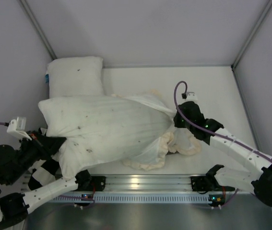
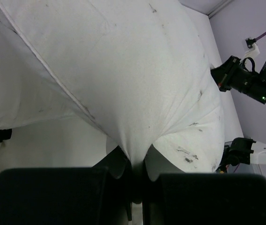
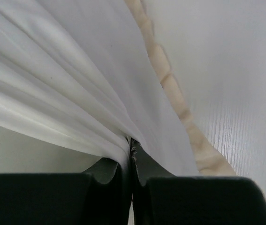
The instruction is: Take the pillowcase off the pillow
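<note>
The pillow (image 1: 97,127), plump, white and dark-specked, is held up at its left end over the middle of the table. Its right end sits inside the pillowcase (image 1: 156,143), whose cream-white face shows, with ruffled trim (image 1: 186,144) bunched at the right. No grey plush shows. My left gripper (image 1: 61,143) is shut on the middle of the pillow's left end; in the left wrist view the gripper (image 2: 140,164) pinches the specked pillow cloth (image 2: 137,79). My right gripper (image 1: 176,120) is shut on the pillowcase's right end; in the right wrist view the gripper (image 3: 132,154) pinches pleated pillowcase cloth (image 3: 67,79) beside the trim (image 3: 170,89).
A second white pillow (image 1: 76,75) with one dark speck lies at the back left, touching the held pillow. Grey walls close the table at the left, back and right. The metal rail (image 1: 145,184) runs along the near edge. The right arm (image 2: 250,79) shows in the left wrist view.
</note>
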Action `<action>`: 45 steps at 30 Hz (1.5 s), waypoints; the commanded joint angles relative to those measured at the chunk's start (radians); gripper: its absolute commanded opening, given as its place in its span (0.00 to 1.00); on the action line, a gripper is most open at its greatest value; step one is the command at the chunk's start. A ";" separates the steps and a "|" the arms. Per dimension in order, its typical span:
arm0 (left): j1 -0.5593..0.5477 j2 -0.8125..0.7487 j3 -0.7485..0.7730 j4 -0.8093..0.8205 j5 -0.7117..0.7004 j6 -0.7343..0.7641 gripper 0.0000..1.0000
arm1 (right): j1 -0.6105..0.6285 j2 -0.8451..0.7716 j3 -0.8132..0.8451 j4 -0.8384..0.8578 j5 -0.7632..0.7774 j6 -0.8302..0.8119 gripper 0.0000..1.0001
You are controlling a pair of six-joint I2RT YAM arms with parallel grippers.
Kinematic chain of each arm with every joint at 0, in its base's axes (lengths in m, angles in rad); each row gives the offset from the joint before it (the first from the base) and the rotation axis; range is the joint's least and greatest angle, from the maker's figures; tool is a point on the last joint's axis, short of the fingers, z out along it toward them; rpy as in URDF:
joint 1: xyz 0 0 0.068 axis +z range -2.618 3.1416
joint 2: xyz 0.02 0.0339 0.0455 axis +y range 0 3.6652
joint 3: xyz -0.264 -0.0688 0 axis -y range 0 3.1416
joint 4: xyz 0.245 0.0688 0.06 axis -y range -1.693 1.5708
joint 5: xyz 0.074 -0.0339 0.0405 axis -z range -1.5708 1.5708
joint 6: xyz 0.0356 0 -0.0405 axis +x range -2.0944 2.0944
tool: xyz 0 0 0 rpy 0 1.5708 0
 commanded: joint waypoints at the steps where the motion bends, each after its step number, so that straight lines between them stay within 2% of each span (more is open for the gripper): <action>1: -0.008 -0.057 0.034 -0.061 -0.211 -0.036 0.00 | -0.072 -0.021 0.021 -0.017 -0.031 -0.134 0.06; 2: -0.014 -0.057 -0.010 -0.047 -0.194 -0.038 0.00 | -0.069 -0.046 -0.002 0.015 -0.191 -0.144 0.11; 3: -0.015 -0.062 -0.035 -0.030 -0.183 -0.036 0.00 | -0.066 -0.058 -0.016 0.070 -0.270 -0.145 0.38; 4: -0.017 -0.065 -0.062 -0.009 -0.174 -0.033 0.00 | -0.062 -0.069 -0.030 0.090 -0.327 -0.146 0.54; 6: -0.017 -0.068 -0.137 0.051 -0.143 -0.024 0.00 | -0.028 -0.094 -0.048 0.094 -0.427 -0.134 0.76; 10: -0.017 -0.046 -0.214 0.111 -0.134 -0.013 0.00 | 0.069 -0.189 -0.068 -0.053 -0.260 -0.051 0.93; 13: -0.018 -0.028 -0.222 0.131 -0.157 0.004 0.00 | 0.093 -0.311 -0.082 -0.136 -0.219 0.001 0.96; 17: -0.018 -0.016 -0.219 0.137 -0.210 0.021 0.00 | 0.109 -0.507 -0.140 -0.192 -0.330 0.084 0.97; 19: -0.018 -0.019 -0.240 0.151 -0.227 0.021 0.00 | 0.109 -0.558 -0.155 -0.204 -0.367 0.101 0.98; 22: -0.018 -0.016 -0.268 0.171 -0.226 0.024 0.00 | 0.110 -0.624 -0.186 -0.247 -0.346 0.148 0.97; 24: -0.017 -0.014 -0.277 0.172 -0.231 0.027 0.00 | 0.110 -0.614 -0.235 -0.247 -0.308 0.167 0.96; 26: -0.018 -0.017 -0.271 0.171 -0.241 0.033 0.00 | 0.110 -0.553 -0.298 -0.224 -0.292 0.196 0.94; 31: -0.018 -0.037 -0.239 0.165 -0.240 0.041 0.00 | 0.112 -0.369 -0.422 0.033 -0.281 0.245 0.93; 33: -0.018 -0.045 -0.231 0.146 -0.240 0.035 0.00 | 0.110 -0.289 -0.418 0.109 -0.275 0.242 0.93; 36: -0.020 -0.057 -0.221 0.128 -0.231 0.022 0.00 | 0.110 -0.097 -0.317 0.170 -0.255 0.193 0.93; 40: -0.020 -0.079 -0.222 0.111 -0.209 0.004 0.00 | 0.104 0.154 -0.069 0.187 -0.193 0.057 0.94; 45: -0.020 -0.115 -0.230 0.093 -0.183 -0.031 0.00 | 0.103 0.291 0.139 0.121 -0.188 0.010 0.95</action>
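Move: The right hand grips the pillowcase where it is drawn out to a point. The loose folds it goes for next, with the cream frill, lie about 9 cm back, 5 cm left and 11 cm below. From it the bare pillow's middle is some 23 cm left, 5 cm back and about level. The left hand holds the pillow's raised left end, with the middle about 14 cm ahead, 15 cm right and 20 cm below; the striped cloth is roughly 16 cm left, level fore-and-aft and 33 cm down. The right hand opens wide and lets go of the pillowcase, draws back some 12 cm while rising a little, drops about 16 cm with its fingers tipping down, then drives forward again and to its left, rising slightly, still open, in low at the case folds around the pillow's right end. Meanwhile the left hand keeps its pinch on the pillow's left end and lowers it about 5 cm, easing 3 cm forward towards the pillow with a slight roll and counter-clockwise turn. ##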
